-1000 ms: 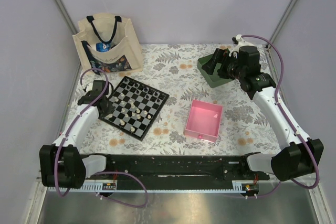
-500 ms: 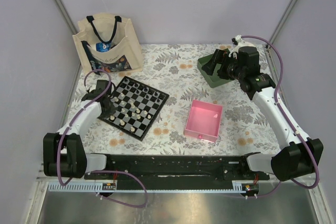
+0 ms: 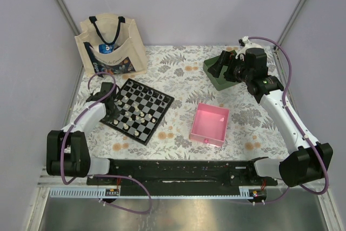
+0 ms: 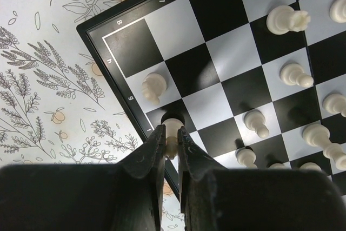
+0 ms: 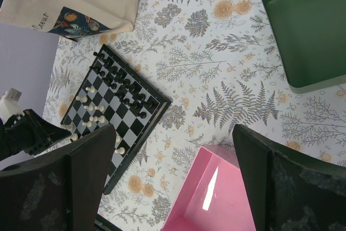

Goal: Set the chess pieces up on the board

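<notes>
The board [image 3: 155, 116] lies on the left of the table, with several cream-white chess pieces [image 3: 141, 116] towards its near side and black ones [image 5: 115, 80] along its far side. My left gripper [image 3: 111, 110] is at the board's left edge, shut on a cream-white piece [image 4: 171, 129]. That piece's base is at a black edge square of the board [image 4: 238, 47]. Other cream pieces [image 4: 153, 86] stand on nearby squares. My right gripper [image 5: 174, 133] hangs open and empty, high over the table's right side.
A pink tray [image 3: 210, 124] sits right of the board, and a green tray [image 3: 216, 81] stands at the back right under my right gripper [image 3: 224, 66]. A cloth tote bag [image 3: 111, 44] stands behind the board at the back left.
My left arm has moved a little, bringing its gripper slightly lower at the board's left edge, still shut on the piece. The right arm has barely moved.
</notes>
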Robot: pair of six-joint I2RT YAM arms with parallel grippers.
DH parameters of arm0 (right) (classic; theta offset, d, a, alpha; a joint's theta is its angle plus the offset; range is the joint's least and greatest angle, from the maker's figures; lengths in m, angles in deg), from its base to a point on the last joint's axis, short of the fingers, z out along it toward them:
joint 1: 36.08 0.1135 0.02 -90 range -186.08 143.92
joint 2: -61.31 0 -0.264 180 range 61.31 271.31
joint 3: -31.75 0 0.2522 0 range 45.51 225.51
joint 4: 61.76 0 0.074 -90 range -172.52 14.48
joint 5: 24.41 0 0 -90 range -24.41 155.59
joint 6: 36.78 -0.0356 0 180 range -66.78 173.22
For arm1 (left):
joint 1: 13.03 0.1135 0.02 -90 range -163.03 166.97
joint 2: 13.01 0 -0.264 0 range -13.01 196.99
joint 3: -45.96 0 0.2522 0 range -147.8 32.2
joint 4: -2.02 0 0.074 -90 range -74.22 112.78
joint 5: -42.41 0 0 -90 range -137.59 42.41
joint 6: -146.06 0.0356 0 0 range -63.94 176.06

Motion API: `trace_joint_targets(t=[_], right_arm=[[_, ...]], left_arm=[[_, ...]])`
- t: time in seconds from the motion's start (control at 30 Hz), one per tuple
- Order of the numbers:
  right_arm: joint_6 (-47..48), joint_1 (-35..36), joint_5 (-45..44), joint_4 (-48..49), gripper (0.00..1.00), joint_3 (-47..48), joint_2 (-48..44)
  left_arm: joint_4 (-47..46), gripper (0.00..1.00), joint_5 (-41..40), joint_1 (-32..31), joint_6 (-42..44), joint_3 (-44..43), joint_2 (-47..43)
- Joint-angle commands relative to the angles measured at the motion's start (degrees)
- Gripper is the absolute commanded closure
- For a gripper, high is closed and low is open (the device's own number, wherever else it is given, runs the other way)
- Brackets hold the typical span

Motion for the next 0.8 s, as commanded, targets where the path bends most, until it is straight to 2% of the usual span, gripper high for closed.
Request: trace_joint_targets(t=[0.0, 0.27, 0.37, 0.47, 0.57, 0.67, 0.77], right_arm=[[0.32, 0.28, -0.13, 2.11, 0.01, 0.3, -0.34], [0.32, 0.28, -0.22, 2.11, 0.01, 0.3, -0.61], [0.41, 0.28, -0.13, 2.03, 0.01, 0.21, -0.69], [0.41, 0.37, -0.04, 2.11, 0.01, 0.12, -0.7], [0.41, 0.28, -0.13, 2.03, 0.01, 0.12, -0.78], [0.41, 0.28, -0.13, 2.03, 0.01, 0.12, -0.87], [0.41, 0.28, -0.22, 2.12, 0.01, 0.03, -0.87]], left_arm=[[-2.68, 1.0, -2.27, 0.23, -0.88, 0.08, 0.83], [-2.86, 0.99, -2.19, 0.23, -0.97, 0.51, 1.8], [-2.77, 0.86, -2.1, 0.23, -1.06, 0.69, 1.63], [-2.77, 0.8, -2.45, 0.23, -1.06, 0.6, 1.36], [-2.68, 0.69, -2.54, 0.32, -0.97, 0.34, 1.1], [-2.51, 0.63, -2.54, 0.23, -0.97, 0.16, 0.57], [-2.6, 0.62, -2.19, 0.32, -0.7, -0.27, -0.39]])
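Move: The left hand still holds a white bishop-like piece by its upper part. The square meant for it, third from the board's left corner on the near edge row, is right below, the board surface some 4 cm under the hand point. From the hand, a white knight stands about 1 cm ahead and 2 cm left, a small pawn 3 cm ahead and 5 cm right, and the next edge-row piece 2 cm back and 5 cm right. For the right hand that square is roughly 45 cm left, 12 cm back and 26 cm down. The left hand eases the pinched piece down the last half centimetre onto its square beside the knight, drifting barely forward and left as it settles, with the wrist's attitude held. It then stays in place low over the board and spreads its fingers from nearly shut to about 40 percent open, which lets go of the piece and leaves one finger standing clear on either side. ##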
